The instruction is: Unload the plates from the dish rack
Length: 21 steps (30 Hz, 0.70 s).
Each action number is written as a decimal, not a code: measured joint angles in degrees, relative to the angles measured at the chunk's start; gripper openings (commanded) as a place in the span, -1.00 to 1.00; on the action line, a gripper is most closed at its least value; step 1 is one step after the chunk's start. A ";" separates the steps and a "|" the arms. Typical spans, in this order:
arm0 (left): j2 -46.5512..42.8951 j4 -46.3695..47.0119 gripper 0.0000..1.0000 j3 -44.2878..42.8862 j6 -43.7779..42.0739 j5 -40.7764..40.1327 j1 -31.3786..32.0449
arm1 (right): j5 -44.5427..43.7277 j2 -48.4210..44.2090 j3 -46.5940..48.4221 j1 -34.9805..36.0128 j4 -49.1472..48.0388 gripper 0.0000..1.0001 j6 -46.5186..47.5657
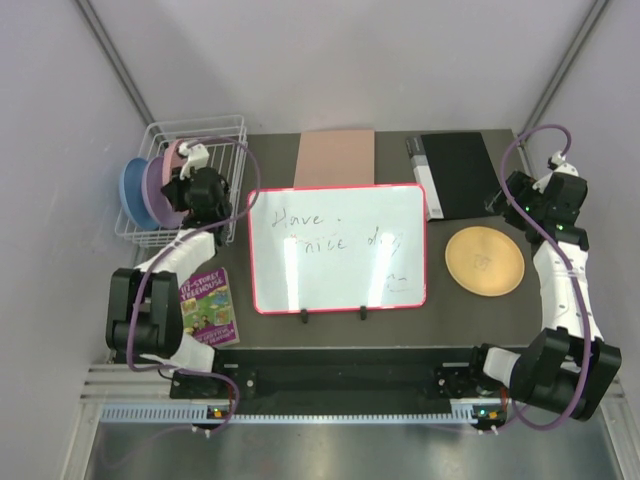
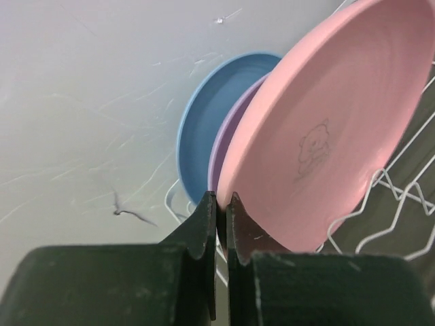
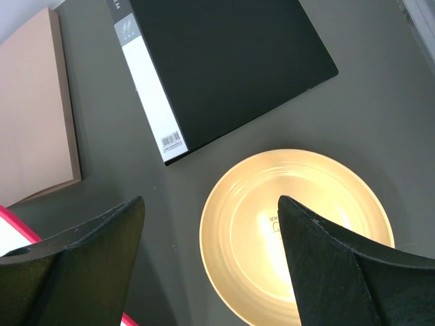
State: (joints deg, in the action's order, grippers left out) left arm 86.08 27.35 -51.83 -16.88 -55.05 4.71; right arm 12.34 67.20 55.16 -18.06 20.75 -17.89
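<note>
The white wire dish rack (image 1: pixel 218 131) stands at the back left and holds three plates on edge: a light blue plate (image 2: pixel 204 129) outermost, a lilac plate (image 2: pixel 228 146) behind it, and a pink plate (image 2: pixel 333 129) nearest my left gripper (image 2: pixel 221 200). That gripper is shut, pinching the pink plate's upper rim. From above, the left gripper (image 1: pixel 176 192) sits inside the rack beside the pink plate (image 1: pixel 172 157). An orange-yellow plate (image 1: pixel 484 260) lies flat on the table at the right. My right gripper (image 3: pixel 211 200) hangs open above that plate (image 3: pixel 299 224), holding nothing.
A red-framed whiteboard (image 1: pixel 337 247) lies mid-table. Behind it are a tan board (image 1: pixel 335 158) and a black binder (image 1: pixel 455 172). A colourful book (image 1: pixel 208 305) lies at the front left. The pale wall (image 2: pixel 88 102) is close behind the rack.
</note>
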 measured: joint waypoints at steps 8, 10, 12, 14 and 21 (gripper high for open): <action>-0.42 12.39 -1.00 1.70 -15.63 -8.92 7.82 | 0.55 -2.86 0.00 0.00 0.55 0.61 -0.11; -0.96 13.38 -1.00 1.11 -16.26 -9.33 9.55 | 0.83 -4.00 0.00 0.00 0.57 0.61 -0.13; -1.55 14.53 -1.00 0.55 -17.16 -9.60 11.15 | 1.29 -5.05 0.00 0.00 0.61 0.61 -0.15; -1.99 15.39 -1.00 0.13 -17.81 -9.94 11.98 | 1.62 -5.55 0.00 0.00 0.90 0.61 -0.13; -4.87 14.78 -1.00 -1.49 -19.06 -12.31 13.60 | 4.04 -8.41 0.07 -0.02 2.71 0.64 0.28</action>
State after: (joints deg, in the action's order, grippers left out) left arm 81.21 42.13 -53.32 -35.94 -67.35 18.31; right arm 16.38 58.78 55.22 -18.09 23.46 -17.61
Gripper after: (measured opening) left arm 0.045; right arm 0.811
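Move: The left hand holds the pink plate's rim; the whiteboard lies about 32 cm right, 13 cm back and 21 cm below. The purple plate is some 4 cm left and level fore-and-aft, the blue about 10 cm left and 1 cm ahead, both 9 cm lower. From the open right hand, the pink plate is roughly 64 cm left and 7 cm ahead; the whiteboard 33 cm left, 11 cm back and 19 cm below. Left keeps pinching the pink plate, lifting about 8 cm and rightward 6 from the purple; empty right rises 4. ##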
